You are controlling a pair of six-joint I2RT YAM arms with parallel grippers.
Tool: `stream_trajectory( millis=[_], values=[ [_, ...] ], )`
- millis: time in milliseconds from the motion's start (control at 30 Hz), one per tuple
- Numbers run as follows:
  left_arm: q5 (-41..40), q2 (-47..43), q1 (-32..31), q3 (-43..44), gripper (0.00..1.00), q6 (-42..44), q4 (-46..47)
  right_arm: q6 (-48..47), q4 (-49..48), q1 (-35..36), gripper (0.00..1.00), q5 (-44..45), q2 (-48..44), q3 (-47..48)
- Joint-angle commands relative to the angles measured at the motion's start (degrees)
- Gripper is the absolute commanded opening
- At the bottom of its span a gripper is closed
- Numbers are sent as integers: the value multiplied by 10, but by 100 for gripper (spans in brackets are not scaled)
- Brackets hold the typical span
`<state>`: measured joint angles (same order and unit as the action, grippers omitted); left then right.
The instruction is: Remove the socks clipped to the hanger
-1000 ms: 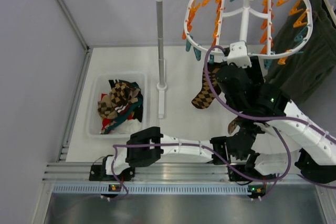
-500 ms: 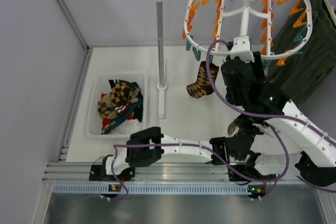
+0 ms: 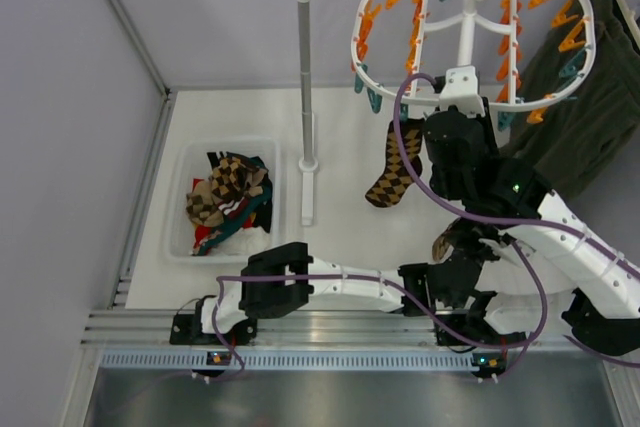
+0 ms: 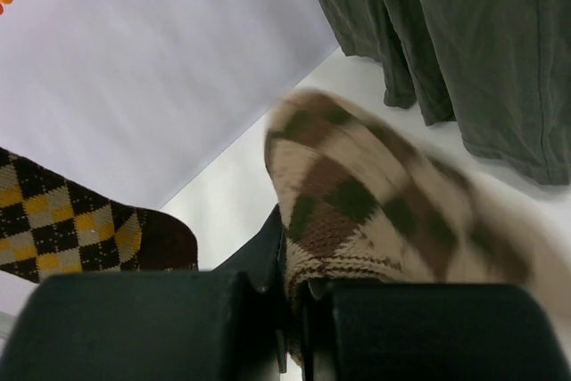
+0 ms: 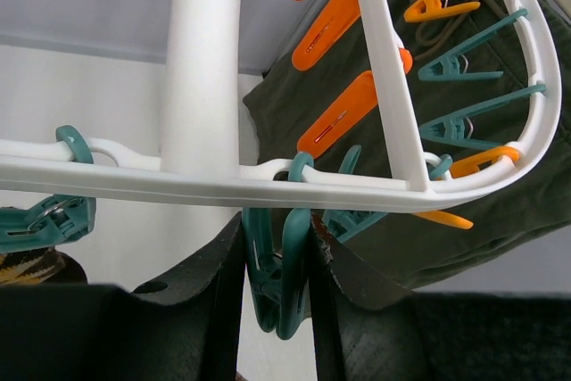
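The white hanger (image 3: 470, 37) hangs from the pole at the back right, ringed with orange and teal clips. One dark brown and yellow argyle sock (image 3: 397, 162) dangles from its near-left rim; a teal clip (image 5: 36, 220) there holds this sock (image 5: 27, 267). My right gripper (image 3: 447, 112) is up at the rim (image 5: 178, 180), its jaws (image 5: 277, 225) pressed on both sides of another teal clip (image 5: 278, 274). What hangs below that clip is hidden. My left gripper (image 3: 455, 247) is low, shut (image 4: 294, 256) on a tan and brown argyle sock (image 4: 357, 185).
A clear bin (image 3: 185, 162) at the left holds several socks, argyle, red and teal. The grey pole rack (image 3: 305, 77) stands between bin and hanger. A dark green garment (image 3: 570, 117) hangs at the right, behind the hanger.
My right gripper has risen to the hanger rim and its jaws have closed in on the teal clip. The hanging sock swung up and dropped back. The left arm stayed still.
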<state>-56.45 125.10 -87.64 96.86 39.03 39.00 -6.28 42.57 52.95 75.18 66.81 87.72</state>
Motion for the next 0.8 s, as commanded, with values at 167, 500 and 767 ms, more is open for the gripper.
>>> stream_trajectory(
  millis=[167, 500, 767],
  values=[
    [-34, -83, 7, -122, 0, -90, 2, 24, -15, -7, 36, -38, -15, -12],
    [2, -270, 50, -277, 0, -453, -335, 119, 8, -14, 63, -203, -69, -21],
    [13, -462, 160, -361, 0, -634, -569, 151, 10, -14, 92, -348, -128, -38]
  ],
)
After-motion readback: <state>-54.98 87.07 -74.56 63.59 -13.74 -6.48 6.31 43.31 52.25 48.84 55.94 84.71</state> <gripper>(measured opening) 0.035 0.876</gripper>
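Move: My left hand still pinches the freed argyle sock; the bin it goes to lies about 55 cm to its left, 18 cm ahead and 24 cm below. The hanging sock is some 12 cm left of that hand, 10 cm ahead and slightly higher, and the stand foot about 33 cm left, 19 cm ahead, 25 cm down. My right fingers are on the teal clip; from them the hanging sock is roughly 14 cm left, 1 cm back and 11 cm lower. Keeping my left grip on the sock, I sink a few centimetres, then sweep left at growing speed towards the bin, about 22 cm in all and a little forward, passing the hanging sock while the hand tips down some 30 degrees. My right fingers open wide and let go of the teal clip; that hand eases about 4 cm left and slightly back, rolling and turning counter-clockwise. ##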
